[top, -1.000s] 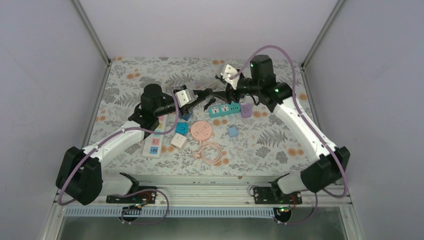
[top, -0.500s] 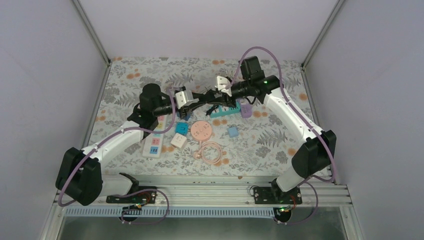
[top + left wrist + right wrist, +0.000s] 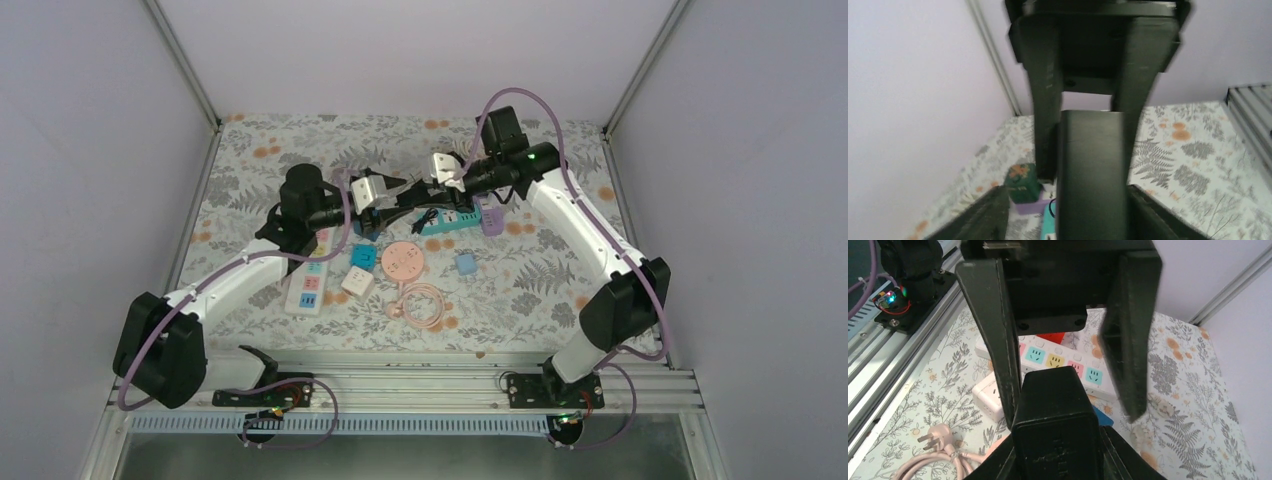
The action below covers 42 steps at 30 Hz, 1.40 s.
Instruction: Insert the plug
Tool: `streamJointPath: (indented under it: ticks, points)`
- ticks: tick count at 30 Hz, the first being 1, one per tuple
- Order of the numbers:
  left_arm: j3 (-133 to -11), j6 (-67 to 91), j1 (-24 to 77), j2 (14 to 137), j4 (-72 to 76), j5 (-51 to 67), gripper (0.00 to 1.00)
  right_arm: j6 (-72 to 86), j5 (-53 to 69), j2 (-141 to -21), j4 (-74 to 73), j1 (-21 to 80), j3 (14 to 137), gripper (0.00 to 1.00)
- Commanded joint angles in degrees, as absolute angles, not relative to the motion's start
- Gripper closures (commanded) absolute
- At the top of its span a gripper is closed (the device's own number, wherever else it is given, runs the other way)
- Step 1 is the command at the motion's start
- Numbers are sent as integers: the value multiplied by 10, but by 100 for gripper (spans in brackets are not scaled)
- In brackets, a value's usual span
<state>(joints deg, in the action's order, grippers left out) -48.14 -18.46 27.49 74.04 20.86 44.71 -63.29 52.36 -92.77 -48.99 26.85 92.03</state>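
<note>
The plug (image 3: pixel 413 190) is a black block held in the air between the two arms, with a black cord trailing down to the mat. My right gripper (image 3: pixel 432 184) is shut on it. In the right wrist view its fingers press both sides of the plug (image 3: pixel 1055 430). My left gripper (image 3: pixel 393 189) is open around the same plug. In the left wrist view one finger stands clear of the plug (image 3: pixel 1091 175), the other is still right beside it. The teal power strip (image 3: pixel 449 218) lies just below the hand-over.
A white power strip (image 3: pixel 309 277) with coloured sockets lies by the left arm. A pink round socket (image 3: pixel 402 260), a white cube (image 3: pixel 357 281), blue cubes (image 3: pixel 466 263), a purple block (image 3: pixel 492 221) and a coiled pink cable (image 3: pixel 422 303) are scattered mid-table.
My right gripper swung left to the plug held by the left gripper and shut on it. The left jaws have opened off the plug.
</note>
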Motion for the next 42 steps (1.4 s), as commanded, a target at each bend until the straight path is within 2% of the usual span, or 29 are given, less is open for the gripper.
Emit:
streamJointPath:
  ticks: [1, 3, 6, 15, 22, 31, 42]
  points:
    - [-506, -148, 271, 747, 187, 395, 30, -657, 516, -937, -528, 269, 950, 97]
    - [-501, -136, 271, 736, 181, 360, 20, -642, 471, -933, -523, 262, 945, 97]
    - [-481, -110, 271, 701, 183, 308, 14, -608, 384, -926, -520, 247, 942, 97]
    - [-415, 15, 271, 592, 188, 100, 12, -557, 146, -940, -532, 224, 927, 97]
    - [-428, 71, 271, 533, 107, 25, 12, -567, 114, -1010, -518, 227, 910, 97]
    - [-455, 56, 271, 474, 34, 11, 12, -578, 110, -1125, -530, 229, 974, 97]
    - [-452, 45, 271, 460, 17, 10, 12, -622, 110, -1184, -548, 233, 1034, 97]
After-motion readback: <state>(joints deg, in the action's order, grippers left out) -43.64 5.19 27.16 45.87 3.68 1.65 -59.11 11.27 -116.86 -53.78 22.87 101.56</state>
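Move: The black plug sits in the right hand; the teal power strip it is taken to lies about 13 cm ahead, 8 cm to the right and 27 cm below. From the right hand, the purple strip is some 16 cm ahead and 18 cm right; the light blue plug is about 2 cm ahead and 12 cm right, and the round pink socket 3 cm ahead and 2 cm left, all near table height. From the left hand, the teal strip lies roughly 13 cm ahead, 10 cm right and 27 cm below. Keeping its pinch on the black plug, the right hand carries it about 18 cm down, 14 cm forward and 8 cm right towards the teal strip, slanting across first, then dropping and finally easing forward, while its fingers tip steeply down. The left fingers, already loosening around the plug, open wide; that hand backs off left and up, swinging counter-clockwise. ##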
